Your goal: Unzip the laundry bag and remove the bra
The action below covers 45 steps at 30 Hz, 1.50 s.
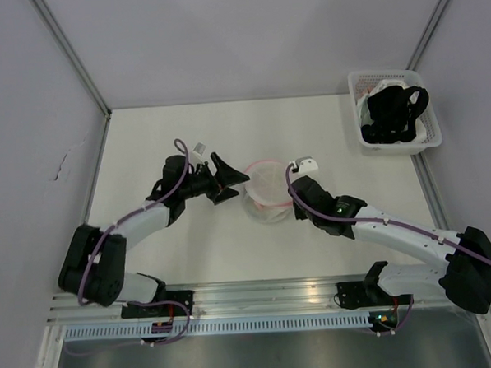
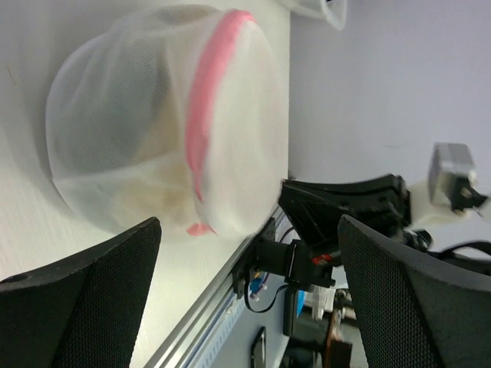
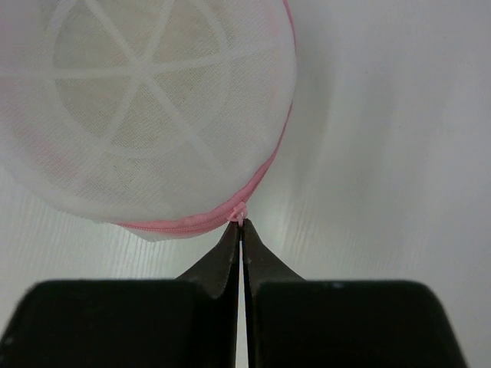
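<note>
The laundry bag, a round white mesh pouch with pink zipper trim, sits mid-table between my two grippers. It also shows in the left wrist view and the right wrist view. A pale yellowish mass shows faintly through the mesh; the bra itself is not plainly visible. My right gripper is shut on the pink zipper pull at the bag's near rim. My left gripper is open and empty just left of the bag, its fingers wide apart.
A white plastic basket holding a black strappy garment stands at the back right by the wall. Grey walls close in the table on three sides. A metal rail runs along the near edge.
</note>
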{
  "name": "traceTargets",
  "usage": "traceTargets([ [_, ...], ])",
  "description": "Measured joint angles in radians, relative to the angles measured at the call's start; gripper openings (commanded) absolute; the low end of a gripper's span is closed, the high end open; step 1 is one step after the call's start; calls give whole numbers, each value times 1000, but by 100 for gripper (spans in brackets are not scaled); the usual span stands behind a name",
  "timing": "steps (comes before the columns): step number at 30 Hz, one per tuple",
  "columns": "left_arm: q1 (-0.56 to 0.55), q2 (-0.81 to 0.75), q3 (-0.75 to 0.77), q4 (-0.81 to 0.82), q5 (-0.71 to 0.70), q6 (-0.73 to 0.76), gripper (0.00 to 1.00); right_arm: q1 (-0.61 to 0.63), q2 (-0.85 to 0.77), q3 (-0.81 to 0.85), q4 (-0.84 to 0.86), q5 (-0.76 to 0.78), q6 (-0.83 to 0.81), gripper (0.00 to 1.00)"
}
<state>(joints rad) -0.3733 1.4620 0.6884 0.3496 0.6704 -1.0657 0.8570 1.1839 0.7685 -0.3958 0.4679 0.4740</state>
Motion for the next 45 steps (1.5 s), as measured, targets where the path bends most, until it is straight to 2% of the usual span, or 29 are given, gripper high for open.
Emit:
traceTargets([
  [3,-31,-219,-101,-27,-89,-22,100,0,-1,-13,14,-42,-13,1],
  [5,-59,-313,-133,-34,-120,-36,100,0,-2,-21,26,-81,-21,0],
  [9,-89,-414,-192,-56,-163,-70,100,0,-7,-29,45,-153,-30,1],
  [14,-91,-550,-259,-165,-282,-97,100,0,-24,-30,52,-195,-34,0],
  [18,-103,-620,-293,-176,-327,-132,100,0,-40,-38,61,-220,-34,0],
  [22,-144,-584,-301,-139,-327,-166,100,-2,-43,-41,72,-270,-35,1],
  [31,-263,-315,-300,47,-301,-237,100,-2,-43,-41,113,-462,-45,0],
  [39,-307,-143,-215,168,-301,-274,99,-2,-43,-42,119,-542,-61,0],
  [42,-326,-82,-168,208,-301,-280,89,-2,-43,-42,119,-557,-68,1],
  [43,-331,-58,-156,228,-301,-284,77,-2,-43,-42,119,-558,-71,0],
  [45,-336,-42,-154,239,-301,-288,66,-2,-43,-42,119,-559,-76,0],
])
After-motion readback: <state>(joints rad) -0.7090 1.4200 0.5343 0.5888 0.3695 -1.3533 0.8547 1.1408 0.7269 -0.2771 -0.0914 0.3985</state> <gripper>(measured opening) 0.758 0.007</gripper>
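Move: The open left hand faces the laundry bag. The zip pull pinched in the right fingers lies about 13 cm to its right, 6 cm back and some 4 cm lower. From the left hand, the pale lid's middle is about 7 cm right, level fore and aft and 4 cm below. From the right hand, the lid's middle is roughly 6 cm left, 6 cm ahead and at about the same height. Right carries the pinched zip pull 10 cm left-and-back; left hand retreats, then reaches right towards it, partly closing. ##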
